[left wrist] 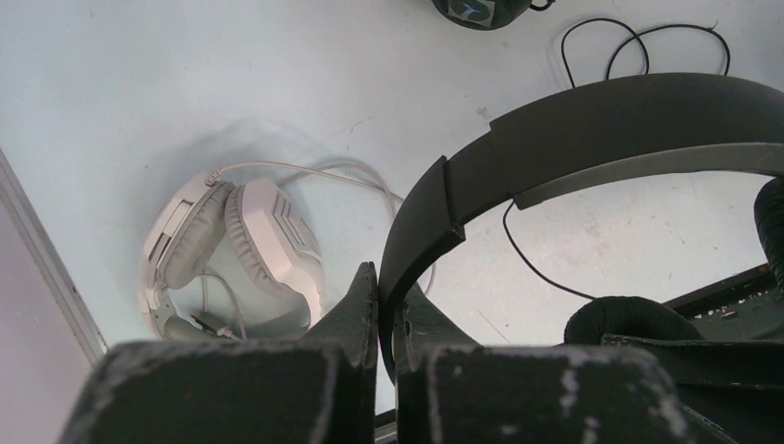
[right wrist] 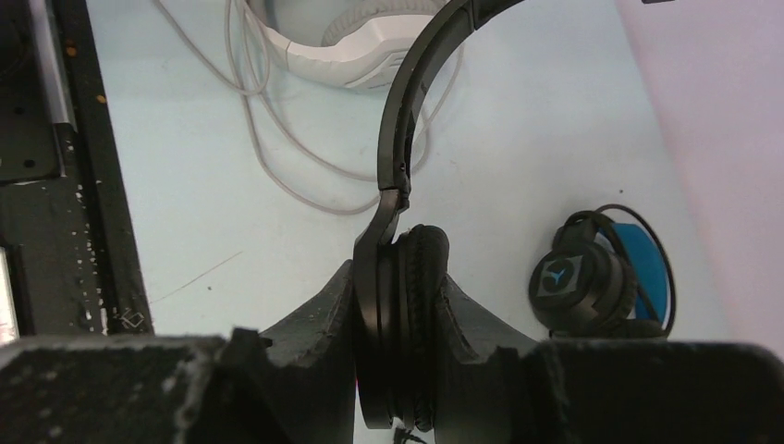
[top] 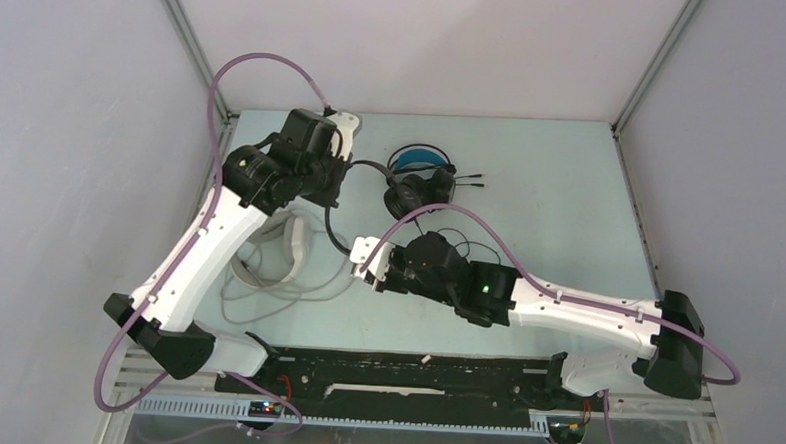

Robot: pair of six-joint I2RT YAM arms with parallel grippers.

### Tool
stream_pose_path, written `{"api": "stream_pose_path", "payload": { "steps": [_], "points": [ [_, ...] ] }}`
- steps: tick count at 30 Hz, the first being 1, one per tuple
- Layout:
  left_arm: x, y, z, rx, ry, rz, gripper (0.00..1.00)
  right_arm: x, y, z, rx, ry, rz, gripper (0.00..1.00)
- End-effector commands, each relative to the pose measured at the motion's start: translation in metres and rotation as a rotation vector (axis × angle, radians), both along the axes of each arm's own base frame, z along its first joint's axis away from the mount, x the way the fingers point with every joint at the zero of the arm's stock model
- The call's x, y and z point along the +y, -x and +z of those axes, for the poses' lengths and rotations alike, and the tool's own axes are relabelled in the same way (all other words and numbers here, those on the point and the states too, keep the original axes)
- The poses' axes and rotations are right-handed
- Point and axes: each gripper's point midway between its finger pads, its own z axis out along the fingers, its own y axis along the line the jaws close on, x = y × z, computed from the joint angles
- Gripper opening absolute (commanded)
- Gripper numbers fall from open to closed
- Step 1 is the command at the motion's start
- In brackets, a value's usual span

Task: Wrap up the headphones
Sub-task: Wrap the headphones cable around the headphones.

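The small all-black headphones (left wrist: 601,120) hang above the table between both arms. My left gripper (left wrist: 388,287) is shut on their headband near the middle. My right gripper (right wrist: 399,277) is shut on one padded ear cup (right wrist: 421,305), and the band (right wrist: 398,139) arches away from it. In the top view the left gripper (top: 336,184) is at the back left and the right gripper (top: 362,256) sits mid-table. The white over-ear headphones (top: 293,243) lie on the table at the left. The black headphones with the blue headband (top: 417,163) lie at the back centre.
The white pair's loose cable (top: 266,292) loops over the table's front left. A thin black cable (left wrist: 638,37) trails on the table to the right of the held black pair. A black rail (top: 412,383) runs along the near edge. Enclosure walls stand on the left, back and right.
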Motion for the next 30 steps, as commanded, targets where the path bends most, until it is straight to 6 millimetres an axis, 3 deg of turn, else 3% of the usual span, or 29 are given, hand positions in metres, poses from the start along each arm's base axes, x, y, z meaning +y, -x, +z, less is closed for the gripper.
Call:
{"api": "stream_pose_path", "payload": {
  "steps": [1, 2, 6, 8, 18, 20, 25, 30],
  "points": [
    [-0.015, 0.003, -0.001, 0.014, 0.059, -0.035, 0.00, 0.004, 0.002, 0.048, 0.051, -0.162, -0.021, 0.23],
    [-0.014, 0.003, -0.002, 0.021, 0.052, -0.034, 0.00, 0.002, 0.005, 0.049, 0.049, -0.158, -0.014, 0.27],
    [-0.001, -0.001, -0.006, 0.038, -0.023, 0.011, 0.00, -0.009, 0.042, 0.059, 0.088, -0.142, 0.118, 0.59],
    [0.003, -0.002, -0.009, 0.057, -0.043, 0.020, 0.00, -0.018, 0.057, 0.068, 0.107, -0.159, 0.169, 0.68],
    [0.018, -0.002, -0.019, 0.106, -0.090, 0.040, 0.00, -0.056, 0.086, 0.101, 0.102, -0.248, 0.239, 0.71],
    [0.025, -0.003, -0.017, 0.107, -0.092, 0.057, 0.00, -0.061, 0.078, 0.110, 0.089, -0.319, 0.187, 0.71],
    [0.029, -0.002, -0.009, 0.090, -0.046, 0.068, 0.00, -0.080, 0.036, 0.112, 0.076, -0.472, -0.070, 0.66],
    [0.023, 0.003, 0.003, 0.080, 0.017, 0.050, 0.00, -0.070, 0.040, 0.095, -0.006, -0.557, 0.003, 0.73]
  ]
}}
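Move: The right hand still has the near ear cup of the held headphones between its fingers, so it lies at the hand point. The far ear cup is roughly 9 cm ahead and 5 cm right of it, about level; the cable loop on the table is some 25 cm right, 3 cm ahead and 22 cm down, the blue headset 16 cm ahead, 12 cm right and 19 cm down. From the left hand, the near cup lies about 10 cm back, 7 cm right and 8 cm lower. Up, to its right and back, the right hand opens its fingers, lets go of the near ear cup and draws clear, rising about 10 cm at most while the fingers tilt up some 20 degrees; last, it swings a little forward and sinks slightly. The left hand keeps its pinch on the headband, first lowering it about 4 cm with a slight downward tip, then shifting it left. ##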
